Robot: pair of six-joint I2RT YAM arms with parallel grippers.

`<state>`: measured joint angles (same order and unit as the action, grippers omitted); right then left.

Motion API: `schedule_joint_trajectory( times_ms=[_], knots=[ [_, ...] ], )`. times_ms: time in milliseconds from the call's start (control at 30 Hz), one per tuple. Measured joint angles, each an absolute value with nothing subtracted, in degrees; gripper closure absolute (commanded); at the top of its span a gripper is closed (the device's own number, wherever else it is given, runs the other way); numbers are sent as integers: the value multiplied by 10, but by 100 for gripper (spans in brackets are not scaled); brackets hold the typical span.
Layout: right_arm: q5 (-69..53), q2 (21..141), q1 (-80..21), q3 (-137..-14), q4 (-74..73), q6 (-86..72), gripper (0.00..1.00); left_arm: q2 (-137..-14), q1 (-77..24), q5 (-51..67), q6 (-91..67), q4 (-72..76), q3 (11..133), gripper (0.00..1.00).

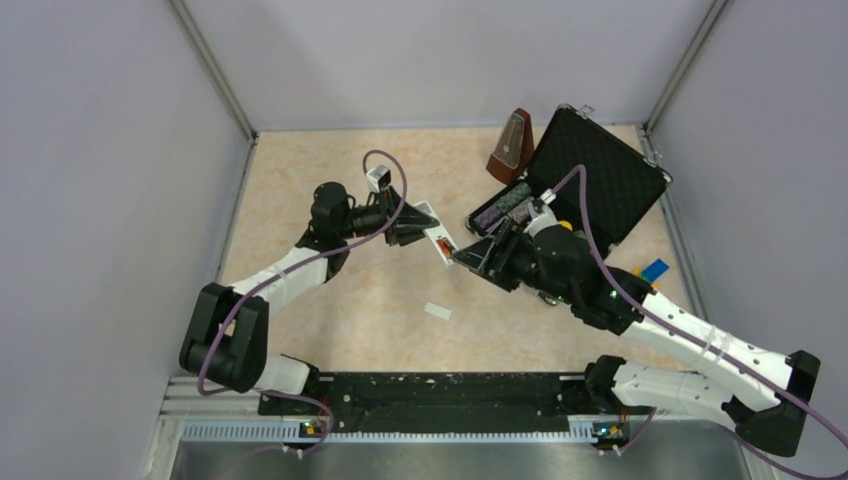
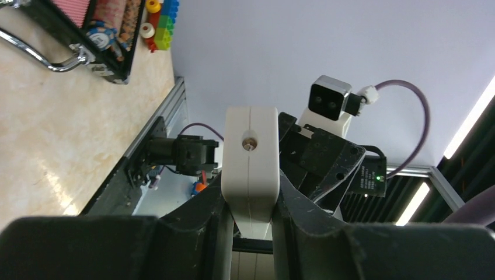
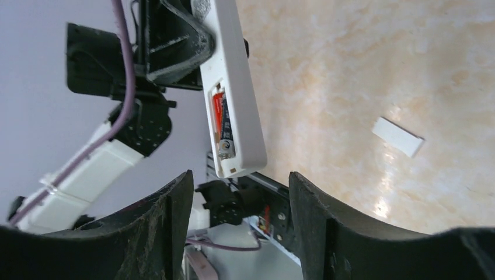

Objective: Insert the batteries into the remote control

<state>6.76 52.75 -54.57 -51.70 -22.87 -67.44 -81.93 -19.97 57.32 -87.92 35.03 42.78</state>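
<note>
The white remote control [image 1: 437, 238] hangs above the table, its far end clamped in my left gripper [image 1: 412, 226]. In the left wrist view I look down the remote control [image 2: 251, 157] end-on, between the shut fingers of my left gripper [image 2: 252, 201]. In the right wrist view the remote control [image 3: 239, 111] shows its open back, with the red and the black batteries [image 3: 222, 125] lying side by side in the compartment. My right gripper [image 3: 240, 201] is open just below the remote's free end, holding nothing; in the top view my right gripper [image 1: 466, 257] is close beside that end.
A small white cover piece [image 1: 437, 311] lies flat on the table; the same cover piece [image 3: 397, 136] shows in the right wrist view. An open black case [image 1: 600, 180] with coloured items stands at the back right, next to a brown metronome [image 1: 511, 146]. Grey walls enclose the table.
</note>
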Motion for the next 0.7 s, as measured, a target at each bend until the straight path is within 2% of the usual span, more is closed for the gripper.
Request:
schedule_joint_trajectory(
  times_ms=[700],
  knots=[
    [134, 524, -546, -514, -30, -704, 45, -745, -208, 485, -980, 361, 458, 100]
  ],
)
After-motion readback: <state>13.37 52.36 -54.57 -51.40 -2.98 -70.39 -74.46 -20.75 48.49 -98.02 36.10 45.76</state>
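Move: Just ahead of the open right fingers, the dark battery lies in the remote control's compartment, about 5 cm forward, 4 cm left and 2 cm below. The remote's middle is some 7 cm ahead and 6 cm left of that hand; the loose battery cover lies on the table about 6 cm ahead, 6 cm left and 24 cm below. From the left hand, which grips the remote, the battery lies about 4 cm back, 3 cm right and 1 cm lower. Rising together, both hands lift by about 7 to 8 cm, the left still pinching the remote and turning slightly counter-clockwise. The right also works some 3 cm forward and a little left towards the battery compartment, rolling its left side up and tipping its fingertips upward, fingers staying open around the remote's battery end. ##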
